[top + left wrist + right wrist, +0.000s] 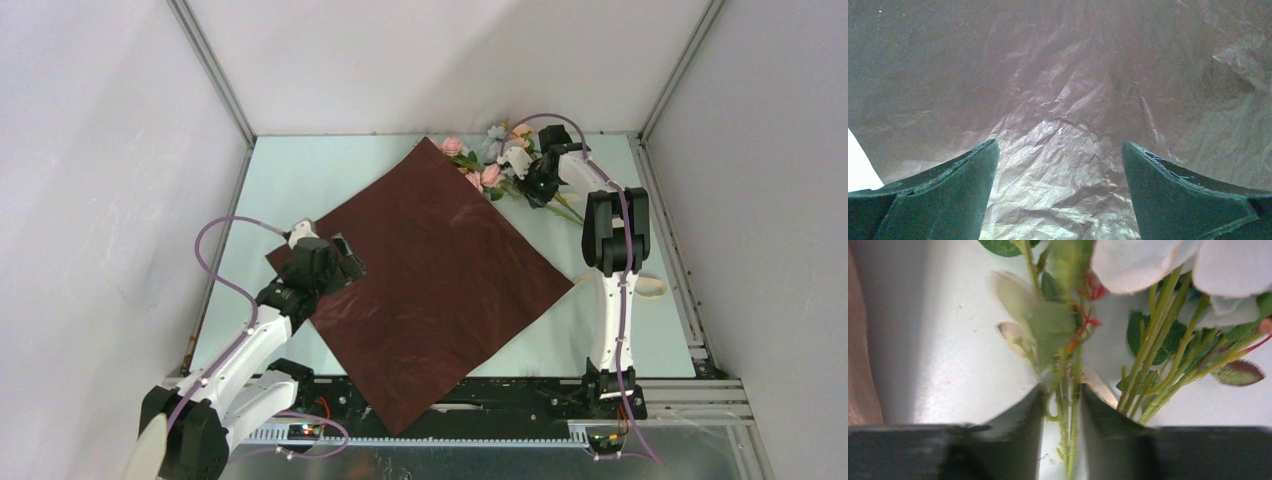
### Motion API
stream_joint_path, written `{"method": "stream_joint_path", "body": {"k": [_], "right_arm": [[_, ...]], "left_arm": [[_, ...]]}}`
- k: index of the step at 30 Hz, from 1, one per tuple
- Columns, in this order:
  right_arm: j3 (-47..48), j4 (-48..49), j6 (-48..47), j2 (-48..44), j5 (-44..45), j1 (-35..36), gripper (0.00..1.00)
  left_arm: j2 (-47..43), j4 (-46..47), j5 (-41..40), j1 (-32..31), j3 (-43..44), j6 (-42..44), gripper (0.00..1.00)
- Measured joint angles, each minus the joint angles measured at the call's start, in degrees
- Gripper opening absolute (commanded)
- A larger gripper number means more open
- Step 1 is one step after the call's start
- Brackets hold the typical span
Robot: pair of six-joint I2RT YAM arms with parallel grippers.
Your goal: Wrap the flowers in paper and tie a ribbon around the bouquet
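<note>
The paper [440, 275] lies flat like a diamond on the table, dark brown-maroon face up, crinkled [1063, 90] in the left wrist view. Over its left corner hovers my left gripper [343, 257] [1060, 150], open, with only paper showing between its fingers. The flowers [487, 160], pink roses and pale blue clusters, lie at the far edge beside the paper's top corner. My right gripper [537, 183] [1062, 390] is down on them, its jaws closed in on a few green stems [1068, 365]. A cream loop that may be the ribbon [652, 288] lies beside the right arm.
More stems and leaves [1158, 365] lie just right of the right gripper's fingers. The pale green tabletop [300, 180] is walled by white panels on three sides. The paper's near corner hangs over the black rail [500, 395] at the arms' bases.
</note>
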Motion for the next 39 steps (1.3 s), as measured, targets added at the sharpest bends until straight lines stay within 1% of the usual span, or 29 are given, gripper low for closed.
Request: {"method": "stream_joint_path", "body": {"k": [1,2,3,7,10,12,15,21,26,32,35,39], "right_arm": [[0.09,0.2,-0.39,0.17,0.5,0.0,0.08],[0.09,0.33,-0.15,0.5,1.14,-0.04,0.01],[0.13,0.48,-0.37,0.55,1.44,-0.04,0.0],[-0.92,1.86,-0.59,-0.15,3.32,0.2,0.0],[-5.11,3.69,-0.9,-3.54,4.0,0.46,0.0],[-9.68,5.25,-0.63,-8.28,4.48,0.5,0.0],[-15.13,7.82,0.26,-18.27,5.46,0.66,0.0],[-18.86,15.19,4.79,-35.1,5.77,-0.28,0.0],[-18.91,20.24,9.4,-41.59,6.97,-1.14,0.0],[-19.1,22.93,18.32,-42.95,6.49,-1.31,0.0],[-19.21,23.67,25.4,-44.13,5.38,-1.31,0.0],[-17.9,23.43,38.77,-47.41,4.2,-0.55,0.0]], "left_arm": [[0.13,0.0,-0.11,0.0,0.0,0.0,1.0],[0.26,0.0,-0.2,0.0,0.0,0.0,1.0],[0.33,0.0,-0.22,0.0,0.02,0.0,1.0],[0.39,0.0,-0.22,0.0,0.0,0.0,1.0],[0.35,0.07,-0.22,0.0,0.02,0.0,1.0],[0.28,0.22,-0.15,0.0,0.0,0.0,1.0],[0.26,0.87,0.22,0.0,0.0,0.0,1.0],[0.26,2.58,1.9,0.0,0.0,0.0,1.0],[0.26,3.17,3.02,0.0,0.02,0.0,1.0],[0.26,3.87,3.93,0.0,0.0,-0.02,1.0],[0.26,3.87,4.61,0.0,0.02,-0.04,1.0],[-0.37,4.0,4.96,0.0,-0.11,-0.04,1.0]]}}
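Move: The right hand is down near the table, its half-open fingers already either side of the pink rose stem, which is practically at the hand point. The blue flowers lie about 13 cm ahead and 8 cm left of the hand, and the other pink roses some 15 cm ahead and 17 cm left. The dark paper's middle is roughly 23 cm back and 22 cm left. From the left hand the stem is about 24 cm ahead, 39 cm right and 8 cm lower. Mostly upward, after a brief pause low down in which the right fingers close and pinch the pink rose stem. The hand then hoists it some 33 cm off the table, drawing about 5 cm back overall. The fingertips tip up and outward by some 40 degrees, with a late roll that raises the hand's left side and a clockwise swing, the grip kept shut. ##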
